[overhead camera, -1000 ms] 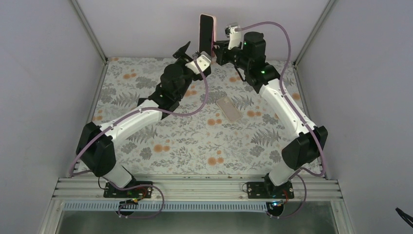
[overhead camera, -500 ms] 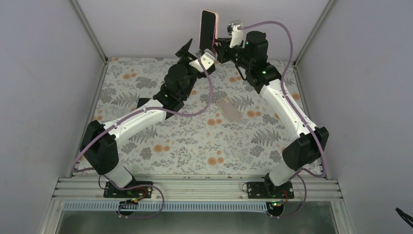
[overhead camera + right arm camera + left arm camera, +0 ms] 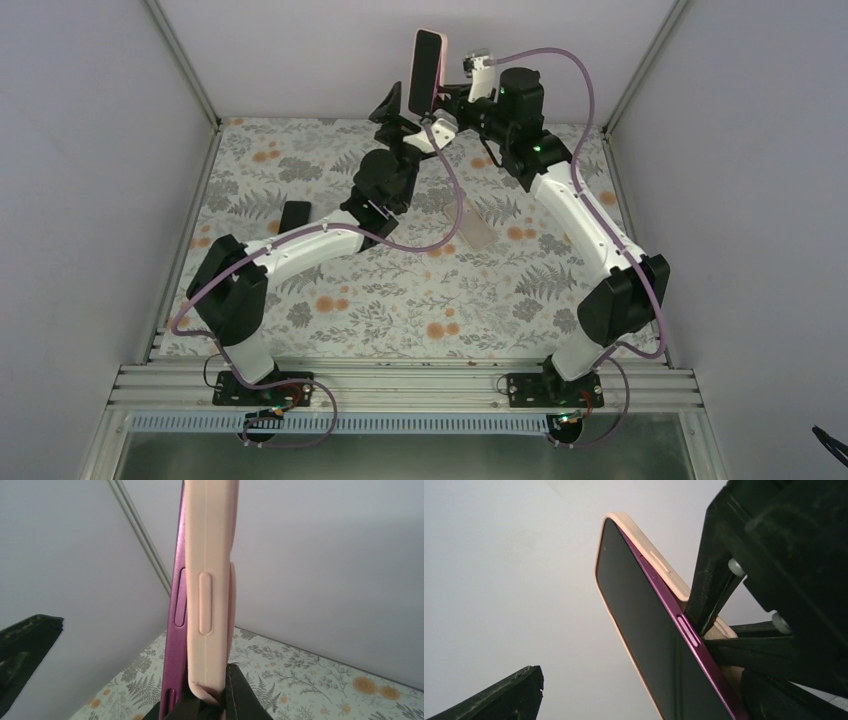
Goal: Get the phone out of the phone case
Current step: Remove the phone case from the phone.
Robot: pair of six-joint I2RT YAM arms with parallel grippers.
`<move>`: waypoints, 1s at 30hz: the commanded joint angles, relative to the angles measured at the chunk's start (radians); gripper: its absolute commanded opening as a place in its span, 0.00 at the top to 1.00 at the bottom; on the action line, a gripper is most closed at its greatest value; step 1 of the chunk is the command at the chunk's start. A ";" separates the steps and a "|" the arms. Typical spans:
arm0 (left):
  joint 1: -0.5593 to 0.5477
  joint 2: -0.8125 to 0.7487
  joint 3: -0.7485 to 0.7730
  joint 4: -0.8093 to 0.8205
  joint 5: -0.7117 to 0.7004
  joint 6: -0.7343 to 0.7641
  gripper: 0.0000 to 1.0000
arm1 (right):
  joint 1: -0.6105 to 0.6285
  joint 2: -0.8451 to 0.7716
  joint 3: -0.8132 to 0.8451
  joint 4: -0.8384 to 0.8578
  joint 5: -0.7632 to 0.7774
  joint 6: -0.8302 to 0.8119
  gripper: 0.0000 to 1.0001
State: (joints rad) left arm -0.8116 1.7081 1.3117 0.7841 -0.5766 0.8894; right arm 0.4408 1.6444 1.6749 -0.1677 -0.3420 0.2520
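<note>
The purple phone in its pink case stands upright in the air above the table's far edge. My right gripper is shut on the case's lower end. In the right wrist view the phone's purple edge stands slightly apart from the case near the bottom. My left gripper is open just left of the phone. In the left wrist view the dark screen fills the middle, with one left finger at lower left, apart from it.
A beige phone-shaped slab lies flat at mid-table, partly crossed by the left arm's cable. A black flat object lies on the floral cloth beside the left arm. Grey walls close the back and sides.
My left arm has shifted a little right, keeping its open gripper close beside the phone and uncovering more of the black object on the table. The right gripper holds the cased phone in about the same place.
</note>
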 commanded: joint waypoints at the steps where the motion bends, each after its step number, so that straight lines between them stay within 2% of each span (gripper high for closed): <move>1: 0.063 0.002 -0.023 0.026 -0.093 -0.036 0.07 | 0.016 -0.066 -0.009 0.041 -0.060 0.007 0.97; 6: 0.113 -0.004 0.005 -0.099 -0.096 -0.165 0.32 | 0.016 -0.089 -0.013 0.045 -0.071 0.015 0.97; 7: 0.131 0.001 0.022 -0.127 -0.099 -0.206 0.34 | 0.016 -0.089 -0.011 0.045 -0.081 0.018 0.97; 11: 0.178 0.027 0.140 -0.296 -0.095 -0.320 0.37 | 0.017 -0.083 -0.024 0.056 -0.149 0.031 0.97; 17: 0.154 -0.010 0.111 -0.216 0.050 -0.284 0.38 | 0.024 -0.051 -0.039 0.075 -0.212 0.043 0.97; 20: 0.127 0.020 0.129 -0.173 0.046 -0.235 0.40 | 0.033 -0.033 -0.036 0.079 -0.222 0.051 0.97; 21: 0.118 0.034 0.144 -0.166 0.037 -0.219 0.44 | 0.038 -0.029 -0.035 0.079 -0.223 0.051 0.97; 27: 0.074 0.047 0.122 -0.093 0.063 -0.177 0.91 | 0.043 -0.023 -0.034 0.069 -0.185 0.040 0.97; 28: 0.065 0.042 0.113 -0.089 0.068 -0.170 0.96 | 0.043 -0.024 -0.036 0.068 -0.172 0.035 0.97; 30: 0.039 0.031 0.091 -0.066 0.073 -0.142 0.98 | 0.040 -0.024 -0.036 0.063 -0.146 0.028 0.97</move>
State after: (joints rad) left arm -0.7612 1.7477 1.4155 0.6151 -0.4885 0.6857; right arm 0.4355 1.6428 1.6482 -0.0601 -0.3523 0.3164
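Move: The phone, its right-hand edge already sprung from the case, stands nearly upright above the table: its middle is about 5 cm ahead of the left hand, 1 cm right and 5 cm up, with the case's middle roughly 1 cm farther out and to the right. The bare purple edge passes some 2 cm ahead of and 3 cm right of the left hand. From the right hand, pinching the case, the phone's middle lies about 2 cm ahead, 3 cm left and 4 cm up. The phone's bare edge is taken by the left hand, which pushes forward about 3 cm beside it, dipping about 2 cm and partly rising again, its right finger between phone and case. It then eases some 2 cm right as its jaws, half closed on the way, shut and pinch the edge. The right hand keeps its pinch on the case, rising about 1.5 cm. ##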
